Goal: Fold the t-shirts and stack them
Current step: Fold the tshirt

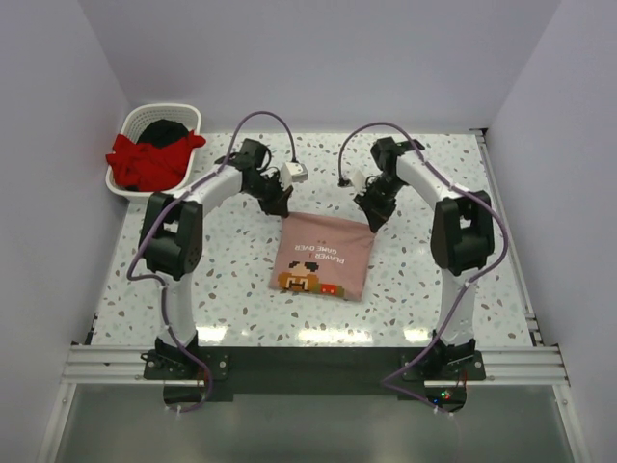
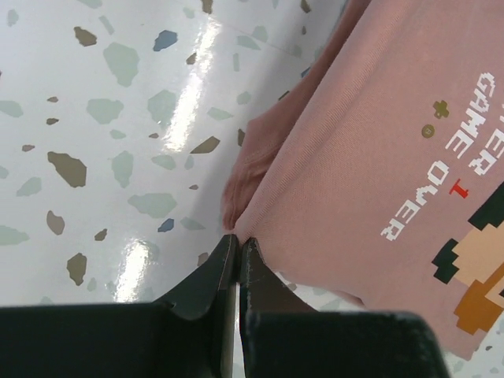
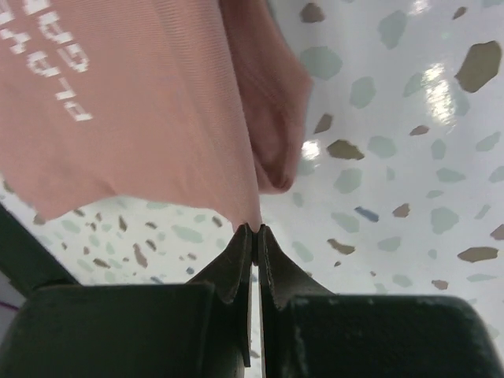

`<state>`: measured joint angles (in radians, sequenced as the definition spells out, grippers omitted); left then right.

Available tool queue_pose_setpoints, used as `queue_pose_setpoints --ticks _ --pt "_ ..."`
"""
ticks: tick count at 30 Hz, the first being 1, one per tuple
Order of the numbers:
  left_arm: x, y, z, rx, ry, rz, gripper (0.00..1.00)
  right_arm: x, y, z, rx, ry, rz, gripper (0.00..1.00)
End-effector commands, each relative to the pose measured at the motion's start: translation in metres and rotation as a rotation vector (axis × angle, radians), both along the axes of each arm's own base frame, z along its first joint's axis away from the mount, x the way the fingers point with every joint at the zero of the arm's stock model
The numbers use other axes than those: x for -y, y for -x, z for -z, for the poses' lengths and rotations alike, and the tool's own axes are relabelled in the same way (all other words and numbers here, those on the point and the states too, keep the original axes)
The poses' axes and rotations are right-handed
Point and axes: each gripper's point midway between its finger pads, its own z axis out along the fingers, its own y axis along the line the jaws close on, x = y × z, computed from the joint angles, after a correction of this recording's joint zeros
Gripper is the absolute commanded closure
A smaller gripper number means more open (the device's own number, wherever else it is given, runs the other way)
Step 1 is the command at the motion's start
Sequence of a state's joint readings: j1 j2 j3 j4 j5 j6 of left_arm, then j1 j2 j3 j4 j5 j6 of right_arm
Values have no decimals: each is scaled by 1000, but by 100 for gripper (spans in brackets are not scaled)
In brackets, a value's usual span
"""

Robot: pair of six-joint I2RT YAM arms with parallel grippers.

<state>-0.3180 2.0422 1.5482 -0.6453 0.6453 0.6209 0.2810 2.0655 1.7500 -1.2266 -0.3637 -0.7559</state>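
A folded salmon-pink t-shirt [image 1: 323,256] with a pixel-art print lies face up at the middle of the speckled table. My left gripper [image 1: 280,204] is shut on its far left corner. In the left wrist view the gripper [image 2: 239,239] pinches the edge of the pink cloth [image 2: 378,157]. My right gripper [image 1: 371,217] is shut on the far right corner. The right wrist view has the gripper [image 3: 254,228] closed on the cloth [image 3: 157,118], which hangs lifted off the table. A red t-shirt [image 1: 145,159] and a black t-shirt [image 1: 166,129] lie bunched in the basket.
The white slatted basket [image 1: 166,106] stands at the table's far left corner. White walls close in the left, back and right sides. Cables loop above both arms. Bare terrazzo tabletop [image 1: 193,280] lies to either side of the pink shirt.
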Motion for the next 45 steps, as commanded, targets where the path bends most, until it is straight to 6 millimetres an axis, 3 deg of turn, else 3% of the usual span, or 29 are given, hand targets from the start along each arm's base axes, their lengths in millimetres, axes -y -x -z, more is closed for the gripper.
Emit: queue_pose_setpoints --ticks 1,4,8,12,13,15,16,17,18,19,20,21,22,24,25,27,28,29,30,34,35,36,39,43,44,45 --pt "-24 -37 10 80 -99 -121 100 27 -26 28 38 149 92 100" --pt "-26 -52 22 70 -130 -174 100 31 -43 48 71 186 115 100" --pt "-28 -61 33 68 -150 -211 100 33 -74 55 147 225 150 100" --pt "-38 -79 33 111 -193 -299 100 27 -100 42 217 202 202 100" --pt "-37 -81 28 110 -182 -317 100 25 -100 38 217 195 217 94" --pt "-32 -82 9 99 -128 -325 85 23 -102 18 239 174 239 82" --pt "-30 -78 1 89 -109 -326 74 22 -102 7 258 163 252 68" --pt "-24 -75 -21 100 -56 -318 69 21 -105 -4 288 145 265 60" --pt "-25 -71 -27 94 -41 -328 65 20 -105 -28 333 109 280 52" --pt "-24 -71 -39 100 -9 -361 59 18 -103 -39 342 81 307 38" --pt "-23 -62 -57 114 23 -368 57 14 -99 -48 345 54 313 33" --pt "-23 -55 -67 102 52 -392 54 10 -92 -72 371 7 323 30" --pt "-20 -53 -76 117 88 -402 52 -3 -82 -81 335 -71 338 26" --pt "-9 -20 -90 50 193 -390 48 -18 -58 -88 255 -162 352 23" --pt "-3 -13 -97 45 245 -380 40 -35 -42 -102 196 -266 376 21" --pt "12 28 -98 -91 354 -340 40 -54 -10 -90 54 -355 384 13" --pt "19 30 -107 -93 430 -341 41 -63 3 -93 2 -398 408 10" --pt "24 56 -96 -177 467 -318 41 -79 26 -80 -90 -444 380 6" --pt "33 69 -94 -248 494 -325 41 -85 37 -76 -124 -452 371 4" --pt "59 105 -70 -401 540 -268 40 -111 82 -48 -296 -459 334 3" --pt "61 114 -52 -462 522 -272 40 -113 93 -30 -363 -444 349 3" --pt "64 120 -44 -504 513 -277 40 -115 99 -25 -416 -457 361 3" --pt "56 120 -1 -585 454 -330 42 -99 107 15 -502 -389 418 4" --pt "26 117 56 -721 385 -466 43 -70 106 46 -585 -371 526 5" --pt "12 122 72 -764 348 -496 44 -58 118 58 -675 -374 571 6" --pt "12 122 73 -766 347 -497 44 -58 118 58 -676 -374 572 6"
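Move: The t-shirt's far edge is still pinched at both ends. Its laying-down spot, bare table, is about 5 cm ahead of the left hand and 4 below, and about 9 cm ahead of the right and 5 below. On the near part, the pixel face is some 18 cm back from the left hand, 4 to its right and 5 below; the red-green patch is 17 cm back from the right hand, 12 to its left and 6 below. The t-shirt's far edge is carried forward and down onto the table, the right hand reaching about 9 cm and the left 5, before both let go and open wide. Both arms rise and swing back over the shirt some 20 cm, closing inward, then sink to its near edge, wrists tipping roughly 40 degrees so the open fingers aim back towards the bases. ##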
